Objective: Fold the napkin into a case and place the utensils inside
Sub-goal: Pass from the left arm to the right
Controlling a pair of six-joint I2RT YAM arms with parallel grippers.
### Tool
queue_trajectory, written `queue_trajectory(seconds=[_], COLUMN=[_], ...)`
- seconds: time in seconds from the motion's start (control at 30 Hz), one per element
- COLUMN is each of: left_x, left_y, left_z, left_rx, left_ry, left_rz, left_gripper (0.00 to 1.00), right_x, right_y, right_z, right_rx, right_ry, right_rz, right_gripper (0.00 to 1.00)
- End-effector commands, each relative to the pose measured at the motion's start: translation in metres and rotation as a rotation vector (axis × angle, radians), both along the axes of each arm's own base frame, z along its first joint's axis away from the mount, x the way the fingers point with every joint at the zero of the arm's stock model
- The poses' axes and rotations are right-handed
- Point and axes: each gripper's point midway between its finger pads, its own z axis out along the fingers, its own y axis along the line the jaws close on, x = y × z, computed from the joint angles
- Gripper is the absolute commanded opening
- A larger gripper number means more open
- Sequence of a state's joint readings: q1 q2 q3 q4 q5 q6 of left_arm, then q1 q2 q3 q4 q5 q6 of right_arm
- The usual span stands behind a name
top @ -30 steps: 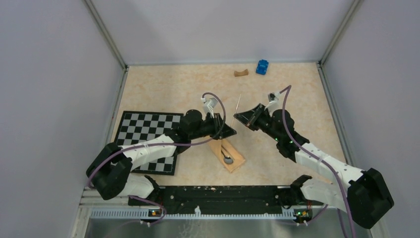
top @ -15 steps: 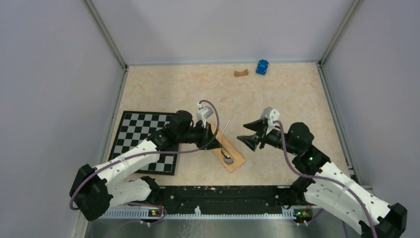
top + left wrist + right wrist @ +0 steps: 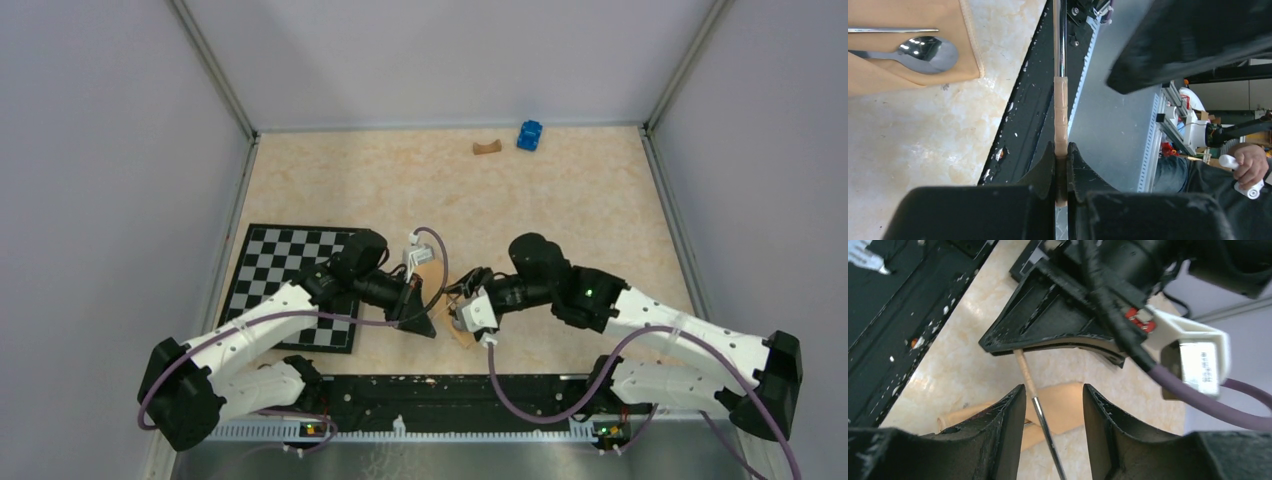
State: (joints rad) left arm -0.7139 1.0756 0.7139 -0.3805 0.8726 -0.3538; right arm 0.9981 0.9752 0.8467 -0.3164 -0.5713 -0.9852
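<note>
My left gripper (image 3: pixel 1061 147) is shut on the tan-wrapped end of a slim silver utensil (image 3: pixel 1061 100), whose shaft points toward my right gripper. My right gripper (image 3: pixel 1054 390) is open, with that utensil's shaft (image 3: pixel 1040 415) standing between its fingers, close to the left one. From above, both grippers (image 3: pixel 418 320) (image 3: pixel 462 297) meet over the case, hiding most of it. The peach case (image 3: pixel 903 75) lies flat with a round-bowled spoon (image 3: pixel 928 52) and another thin handle (image 3: pixel 893 30) on it. The case (image 3: pixel 1068 405) also shows behind the right fingers.
The checkerboard mat (image 3: pixel 300 270) lies to the left under the left arm. A blue toy car (image 3: pixel 529 134) and a brown curved block (image 3: pixel 487 148) sit at the far edge. The black base rail (image 3: pixel 450 395) runs along the near edge, just beyond the held utensil.
The slim utensil passed from my right gripper to my left, which shut on it and carried it toward the near edge. My right gripper opened and swung around the shaft.
</note>
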Motion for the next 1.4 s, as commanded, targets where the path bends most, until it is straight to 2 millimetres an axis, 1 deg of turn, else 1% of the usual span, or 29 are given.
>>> queue_trajectory(seconds=[0.0, 0.1, 0.2, 0.4, 0.6, 0.77, 0.83, 0.87, 0.9, 0.97, 1.0, 1.03, 1.1, 1.13, 1.17, 1.2, 1.23, 1.27, 1.3, 1.33, 1.37], left_x=[-0.007, -0.009, -0.011, -0.012, -0.013, -0.013, -0.012, -0.010, -0.007, 0.003, 0.011, 0.020, 0.042, 0.058, 0.069, 0.083, 0.098, 0.106, 0.112, 0.116, 0.119], left_y=[-0.001, 0.000, 0.000, 0.000, -0.001, -0.001, -0.001, -0.001, -0.001, 0.000, 0.001, 0.004, 0.013, 0.022, 0.030, 0.040, 0.049, 0.055, 0.056, 0.056, 0.054], left_z=[0.020, 0.017, 0.018, 0.019, 0.019, 0.020, 0.020, 0.018, 0.017, 0.016, 0.015, 0.015, 0.014, 0.012, 0.009, 0.005, -0.002, -0.007, -0.011, -0.014, -0.018], left_rx=[-0.072, -0.071, -0.077, -0.082, -0.083, -0.084, -0.079, -0.068, -0.051, -0.017, 0.000, 0.014, 0.034, 0.059, 0.075, 0.100, 0.129, 0.139, 0.134, 0.124, 0.112], left_ry=[-0.035, -0.031, -0.026, -0.015, -0.001, 0.006, 0.005, 0.004, 0.001, -0.019, -0.035, -0.048, -0.065, -0.068, -0.059, -0.050, -0.052, -0.035, -0.014, 0.006, 0.031], left_rz=[-0.067, -0.071, -0.079, -0.089, -0.093, -0.093, -0.087, -0.074, -0.054, 0.010, 0.058, 0.112, 0.234, 0.328, 0.405, 0.501, 0.604, 0.670, 0.714, 0.743, 0.765], left_gripper=[0.00, 0.00, 0.00, 0.00, 0.00, 0.00, 0.00, 0.01, 0.10, 0.37, 0.47, 0.53, 0.59, 0.62, 0.73, 0.79, 0.82, 0.83, 0.83, 0.83, 0.82], right_x=[-0.011, -0.017, -0.018, -0.013, -0.010, -0.007, -0.007, -0.006, -0.006, -0.003, -0.001, 0.003, 0.011, 0.017, 0.022, 0.027, 0.028, 0.032, 0.036, 0.048, 0.053], right_y=[0.004, 0.004, 0.006, 0.008, 0.009, 0.009, 0.008, 0.007, 0.005, -0.001, -0.006, -0.010, -0.018, -0.022, -0.025, -0.027, -0.029, -0.031, -0.034, -0.042, -0.048], right_z=[0.002, -0.007, -0.017, -0.027, -0.032, -0.037, -0.039, -0.039, -0.042, -0.045, -0.049, -0.050, -0.055, -0.055, -0.055, -0.054, -0.055, -0.057, -0.058, -0.062, -0.067], right_rx=[-0.034, -0.060, -0.079, -0.101, -0.115, -0.121, -0.122, -0.120, -0.122, -0.126, -0.129, -0.121, -0.088, -0.053, -0.010, 0.032, 0.064, 0.092, 0.122, 0.158, 0.175], right_ry=[-0.079, -0.050, -0.048, -0.074, -0.092, -0.102, -0.099, -0.091, -0.066, -0.021, 0.019, 0.061, 0.163, 0.230, 0.307, 0.377, 0.452, 0.515, 0.579, 0.617, 0.675], right_rz=[0.107, 0.132, 0.130, 0.110, 0.111, 0.107, 0.102, 0.087, 0.059, -0.006, -0.058, -0.129, -0.282, -0.373, -0.466, -0.548, -0.613, -0.678, -0.753, -0.872, -0.967], right_gripper=[0.44, 0.41, 0.39, 0.30, 0.25, 0.11, 0.00, 0.00, 0.00, 0.00, 0.00, 0.00, 0.00, 0.00, 0.00, 0.00, 0.00, 0.00, 0.00, 0.00, 0.00])
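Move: The chopstick, still held by its tan end in the left hand, has its middle about 4 cm straight below the open right fingers, level with them both ways. The folded napkin lies some 8 cm ahead of the right hand and 21 cm below, straight ahead; the spoon bowl is about 2 cm ahead and 3 cm to its right. From the left hand the chopstick's middle is some 8 cm right, 3 cm ahead and 3 cm up. The right hand sinks about 4 cm over the chopstick and slowly shuts its half-open fingers on the metal shaft just beside the tan part, while the left keeps pinching the tan end, easing back only slightly. Then the left opens wide, lets go and pulls away some 10 cm forward and to the left, as the right carries the chopstick another 4 cm down and 4 cm to the right, turning some 30 degrees clockwise and tipping. ##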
